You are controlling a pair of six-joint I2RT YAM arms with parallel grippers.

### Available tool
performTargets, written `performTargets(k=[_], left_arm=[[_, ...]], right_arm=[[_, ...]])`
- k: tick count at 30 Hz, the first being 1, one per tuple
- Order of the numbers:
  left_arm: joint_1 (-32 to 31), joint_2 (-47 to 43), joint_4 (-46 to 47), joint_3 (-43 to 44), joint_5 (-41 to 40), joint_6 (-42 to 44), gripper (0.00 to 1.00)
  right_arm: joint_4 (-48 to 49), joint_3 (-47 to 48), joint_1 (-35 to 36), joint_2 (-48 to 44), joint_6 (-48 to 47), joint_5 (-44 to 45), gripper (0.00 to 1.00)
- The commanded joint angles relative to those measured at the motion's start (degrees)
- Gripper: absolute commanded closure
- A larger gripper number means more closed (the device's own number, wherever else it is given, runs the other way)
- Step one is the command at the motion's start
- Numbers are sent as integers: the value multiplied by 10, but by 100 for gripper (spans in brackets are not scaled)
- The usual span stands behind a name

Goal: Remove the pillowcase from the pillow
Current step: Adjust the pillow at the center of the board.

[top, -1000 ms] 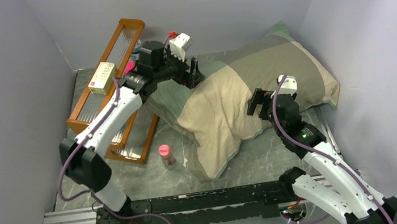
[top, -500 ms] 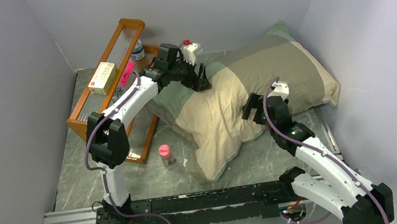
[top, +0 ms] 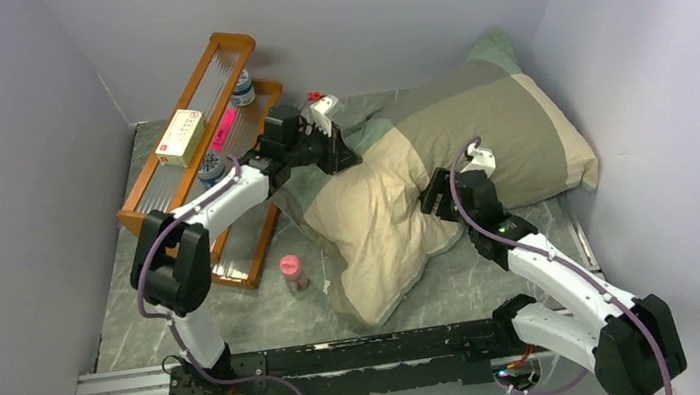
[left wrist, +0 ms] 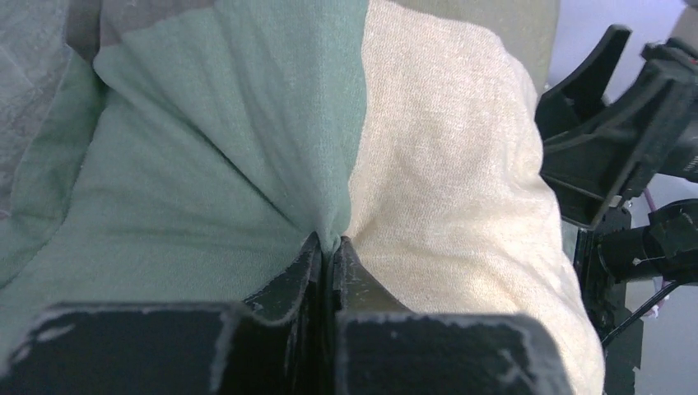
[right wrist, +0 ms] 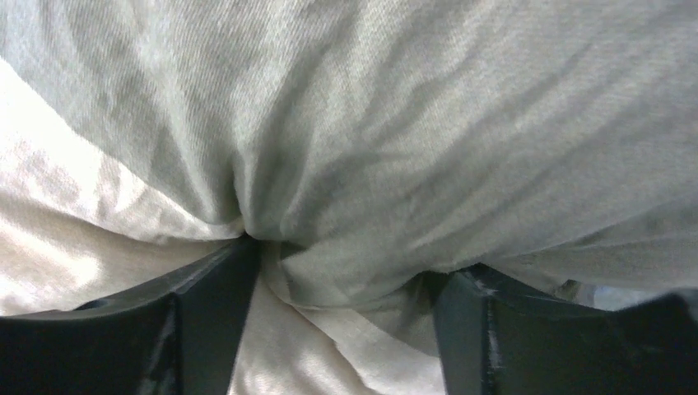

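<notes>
The pillowcase [top: 479, 131], in big beige and olive checks with a green edge, lies stuffed and plump across the right of the table. The pillow is hidden inside it. My left gripper [top: 341, 156] is at the cover's left end. In the left wrist view it [left wrist: 329, 241] is shut on a pinched fold of the pillowcase [left wrist: 436, 148] where green meets beige. My right gripper [top: 438, 195] presses into the cover's near side. In the right wrist view its jaws [right wrist: 346, 276] stand wide apart with a bulge of the pillowcase [right wrist: 395, 123] between them.
A wooden rack [top: 212, 93] leans at the back left, carrying a cream box [top: 179, 136] and a small bottle [top: 242, 88]. A pink-capped bottle [top: 292, 273] stands on the green table just left of the cover's near corner. Grey walls close in on both sides.
My left gripper came down onto the cover's left end and shut on a fold. My right gripper moved left into the cover's near side, its jaws narrowing a little.
</notes>
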Motion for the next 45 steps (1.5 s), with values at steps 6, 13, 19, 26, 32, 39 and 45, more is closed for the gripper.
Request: performTargets(k=[6, 13, 19, 26, 32, 39, 45], left_arm=[[-65, -95, 21, -78, 41, -58, 95], [-96, -136, 50, -98, 18, -78, 95], [-127, -155, 58, -98, 8, -84, 95], [-161, -178, 66, -97, -8, -89, 95], [-204, -171, 70, -93, -14, -95, 95], [-256, -145, 87, -78, -22, -104, 95], [-274, -153, 103, -95, -35, -113, 95]], right_arm=[[60, 57, -13, 62, -24, -23, 78], [80, 136, -46, 103, -50, -19, 100], [84, 202, -76, 123, -70, -26, 100], [86, 246, -85, 142, -69, -49, 100], [76, 243, -88, 135, -76, -48, 100], [64, 249, -92, 142, -91, -52, 100], [46, 243, -92, 150, -99, -83, 100]])
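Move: The right hand's open fingers already straddle a crease of olive pillowcase cloth about 1 cm ahead and 1 cm below, in line sideways; the pillow's near corner is roughly 18 cm back, 20 cm left and 9 cm down. The left hand already pinches the green-and-beige seam; the pillow's middle lies some 17 cm to its right, 3 cm back and 10 cm lower. From the left hand, the pink-capped bottle stands about 20 cm back, 14 cm left and 16 cm down. Back towards the robot by about 16 cm, and to the right and somewhat up, the left hand pulls the pinched seam away from the rack, its fingers staying shut. The right hand shuts its fingers on the olive cloth, then carries it some 6 cm forward and as far right, rising a little and rolling slightly left side down. ##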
